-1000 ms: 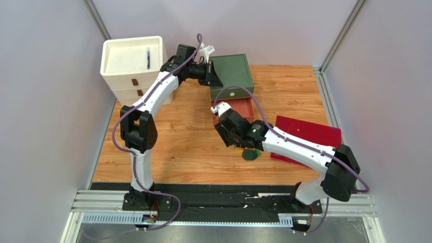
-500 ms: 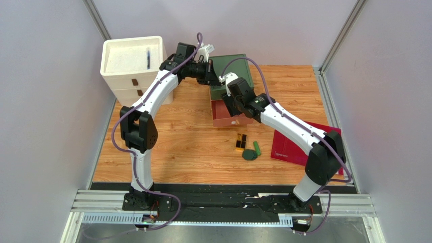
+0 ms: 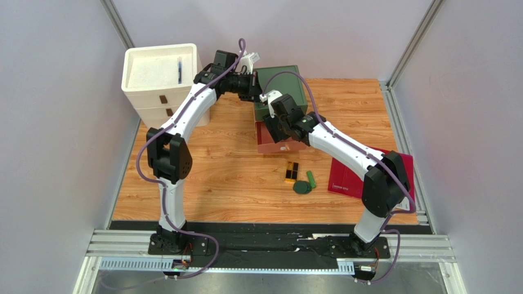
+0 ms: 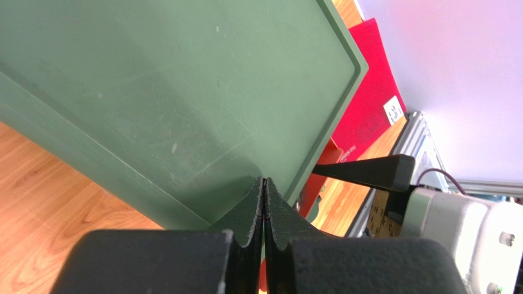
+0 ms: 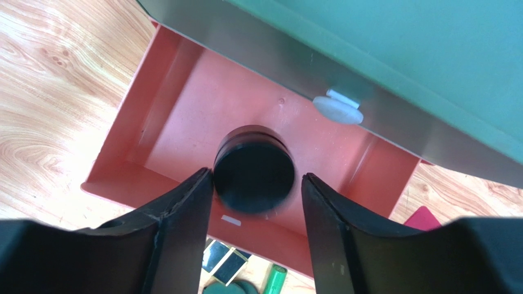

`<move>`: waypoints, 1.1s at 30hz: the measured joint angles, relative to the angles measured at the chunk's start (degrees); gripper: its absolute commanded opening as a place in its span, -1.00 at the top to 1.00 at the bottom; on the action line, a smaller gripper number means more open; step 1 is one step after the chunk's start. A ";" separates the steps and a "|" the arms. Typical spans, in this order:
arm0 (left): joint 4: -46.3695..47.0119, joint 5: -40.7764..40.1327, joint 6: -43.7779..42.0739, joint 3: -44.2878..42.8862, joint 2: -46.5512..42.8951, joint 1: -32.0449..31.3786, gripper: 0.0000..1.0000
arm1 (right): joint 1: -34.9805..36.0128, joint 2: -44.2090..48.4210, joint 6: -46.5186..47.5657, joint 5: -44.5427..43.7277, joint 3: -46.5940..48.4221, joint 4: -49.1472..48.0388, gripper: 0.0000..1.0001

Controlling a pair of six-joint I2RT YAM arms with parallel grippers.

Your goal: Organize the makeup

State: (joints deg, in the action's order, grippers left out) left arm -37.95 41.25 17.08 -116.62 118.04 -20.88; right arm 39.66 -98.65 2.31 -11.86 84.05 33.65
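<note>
My right gripper (image 5: 256, 176) hangs over the pulled-out red drawer (image 5: 184, 92) of the green box (image 3: 282, 82). Its jaws are open. The round black jar (image 5: 255, 165) is between their tips, just being let go above the drawer floor, against the left finger and clear of the right one. On the table in front of the drawer lie the black-and-gold case (image 3: 291, 172), the dark green compact (image 3: 301, 187) and the bright green stick (image 3: 312, 179). My left gripper (image 4: 264, 184) is shut and empty, its tips at the near edge of the green box's top (image 4: 153, 92).
The flat dark red folder (image 3: 353, 177) lies right of the makeup, partly under my right arm. A white drawer unit (image 3: 161, 73) stands at the back left with a thin dark item (image 3: 179, 69) on top. A white knob (image 5: 336, 109) sits on the green box's front.
My right arm swung from the makeup on the table up to the red drawer, and its jaws have widened around the black jar. The left arm has not moved.
</note>
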 measured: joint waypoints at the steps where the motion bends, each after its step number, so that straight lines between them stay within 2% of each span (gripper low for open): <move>1: -0.04 -0.09 -0.04 -0.28 0.17 0.00 1.00 | 0.00 0.00 0.07 0.00 0.00 -0.20 -0.17; 5: -0.52 -0.24 -0.07 -1.81 1.18 0.02 1.00 | 0.00 0.04 0.13 -0.07 0.00 -0.96 -0.21; 7: -0.50 -0.24 -0.07 -1.99 1.33 0.02 1.00 | 0.00 0.04 0.09 -0.04 0.00 -1.51 -0.13; 12: -0.57 -0.24 -0.11 -2.12 1.38 0.02 1.00 | -0.07 0.37 -0.11 -0.15 -0.02 -1.75 -0.11; 16: -0.61 -0.15 -0.11 -2.21 1.46 0.02 1.00 | -0.07 4.39 -0.11 -0.61 -2.64 -1.92 -0.09; 22: -0.55 0.35 -0.09 -2.21 1.57 0.02 1.00 | -0.11 19.10 0.13 -0.37 -15.58 -4.15 0.13; 27: -0.52 0.46 -0.09 -2.21 1.57 0.02 1.00 | -0.11 26.91 -1.38 1.77 -24.24 -4.85 0.35; 33: -0.52 0.48 -0.09 -2.19 1.57 0.02 1.00 | -0.11 29.53 -5.35 4.66 -36.33 -5.29 0.35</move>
State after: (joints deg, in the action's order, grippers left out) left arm -38.48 41.74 16.99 -118.80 119.61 -20.86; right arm 39.55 -69.12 -3.05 -7.20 47.72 28.36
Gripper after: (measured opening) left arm 0.000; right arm 0.324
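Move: From the right hand, the green stick lies about 10 cm back and 10 cm to the right, some 12 cm below. The green jar is about 12 cm back and 7 cm right, the black-and-gold palette some 7 cm back and 4 cm right, both as low. The just-released black jar is about 1 cm ahead and 3 cm below, over the open red drawer. From the left hand the stick lies 18 cm back, 14 cm right, 19 cm below. Hovering at first with fingers already spread clear of the black jar, the right hand then swings back and to the right, about 14 cm, rising over the drawer front and then sinking fast to end 5 cm lower, towards the green stick and green jar. Its fingers narrow to roughly half their opening on the way. The left hand keeps its shut fingertips on the green cabinet top. ##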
